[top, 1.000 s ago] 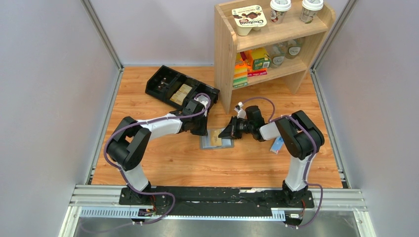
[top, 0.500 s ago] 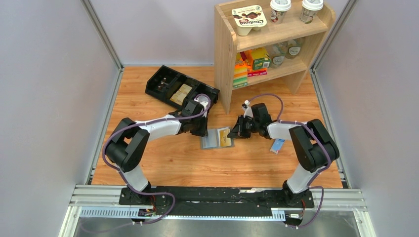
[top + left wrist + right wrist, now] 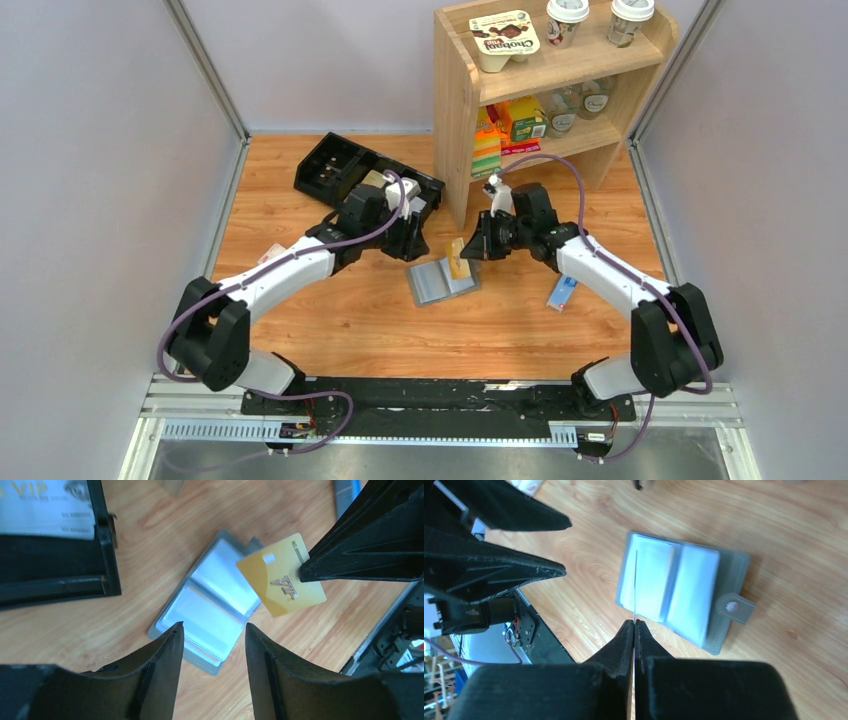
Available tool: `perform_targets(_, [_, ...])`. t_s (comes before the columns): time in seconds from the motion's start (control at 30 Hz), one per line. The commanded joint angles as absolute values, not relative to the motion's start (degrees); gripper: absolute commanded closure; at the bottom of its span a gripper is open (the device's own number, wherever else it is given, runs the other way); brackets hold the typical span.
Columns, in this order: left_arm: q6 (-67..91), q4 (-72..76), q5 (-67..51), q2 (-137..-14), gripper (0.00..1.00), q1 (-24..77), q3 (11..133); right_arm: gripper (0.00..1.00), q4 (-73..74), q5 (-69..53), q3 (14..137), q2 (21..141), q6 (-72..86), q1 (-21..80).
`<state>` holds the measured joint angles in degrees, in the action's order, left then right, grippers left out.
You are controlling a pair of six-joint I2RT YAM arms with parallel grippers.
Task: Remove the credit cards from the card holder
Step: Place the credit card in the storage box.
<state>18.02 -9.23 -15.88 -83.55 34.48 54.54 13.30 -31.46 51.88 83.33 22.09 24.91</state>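
Note:
The grey-blue card holder (image 3: 440, 283) lies open and flat on the wooden table, its clear sleeves up (image 3: 205, 602) (image 3: 684, 587). My right gripper (image 3: 472, 252) (image 3: 634, 622) is shut on the edge of a gold credit card (image 3: 459, 260) (image 3: 280, 575), holding it clear above the holder's right half. In the right wrist view the credit card (image 3: 636, 585) shows only edge-on as a thin line. My left gripper (image 3: 411, 244) (image 3: 214, 630) hovers open well above the holder's left side, with nothing between its fingers.
A black compartmented tray (image 3: 322, 160) (image 3: 107, 545) stands behind the left arm, with a silver card (image 3: 45, 505) in it. A wooden shelf (image 3: 455, 110) with groceries stands at the back right. A slim blue-and-white packet (image 3: 562, 293) lies right of the holder.
My right gripper has drawn the gold card out of the holder and lifted it back and up. My left gripper has opened, let go of the holder and risen away from it.

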Motion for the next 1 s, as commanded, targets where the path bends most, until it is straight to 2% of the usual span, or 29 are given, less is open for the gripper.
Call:
perform_targets(0.0, [8.71,-6.06,-28.45,-77.53,0.42,30.77,56.6,1.0,20.47,-31.55,57.21,77.18,14.51,27.24])
perform_targets(0.17, [-4.36,-14.05,-37.69,-75.67,0.42,30.41,62.12,1.0,25.04,-31.64,60.46,72.87,7.4,30.75])
perform_targets(0.37, [-13.08,-19.95,-49.29,-75.06,0.44,30.5,66.36,1.0,27.6,-30.67,63.1,70.05,0.62,36.2])
perform_targets(0.63, [-14.86,-17.14,-59.84,-73.56,0.44,30.67,64.69,1.0,27.6,-30.23,64.33,69.26,-2.46,39.72])
perform_targets(0.97, [-15.2,-21.52,-63.54,-75.58,0.5,31.55,66.0,1.0,27.77,-30.06,65.57,70.58,-3.25,42.71])
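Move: The right hand already pinches the credit card, its middle about 2 cm to that hand's left and 2 cm below; from the open left hand it lies some 7 cm right, 1 cm back and 2 cm down. The card holder lies on the table 6 cm right of the left hand, 3 cm back and 11 cm below; the storage box sits 16 cm ahead and 10 cm left of that hand. Both hands rise about 12 cm, draw back and converge; left turns clockwise, open, to bracket right's pinched card. ##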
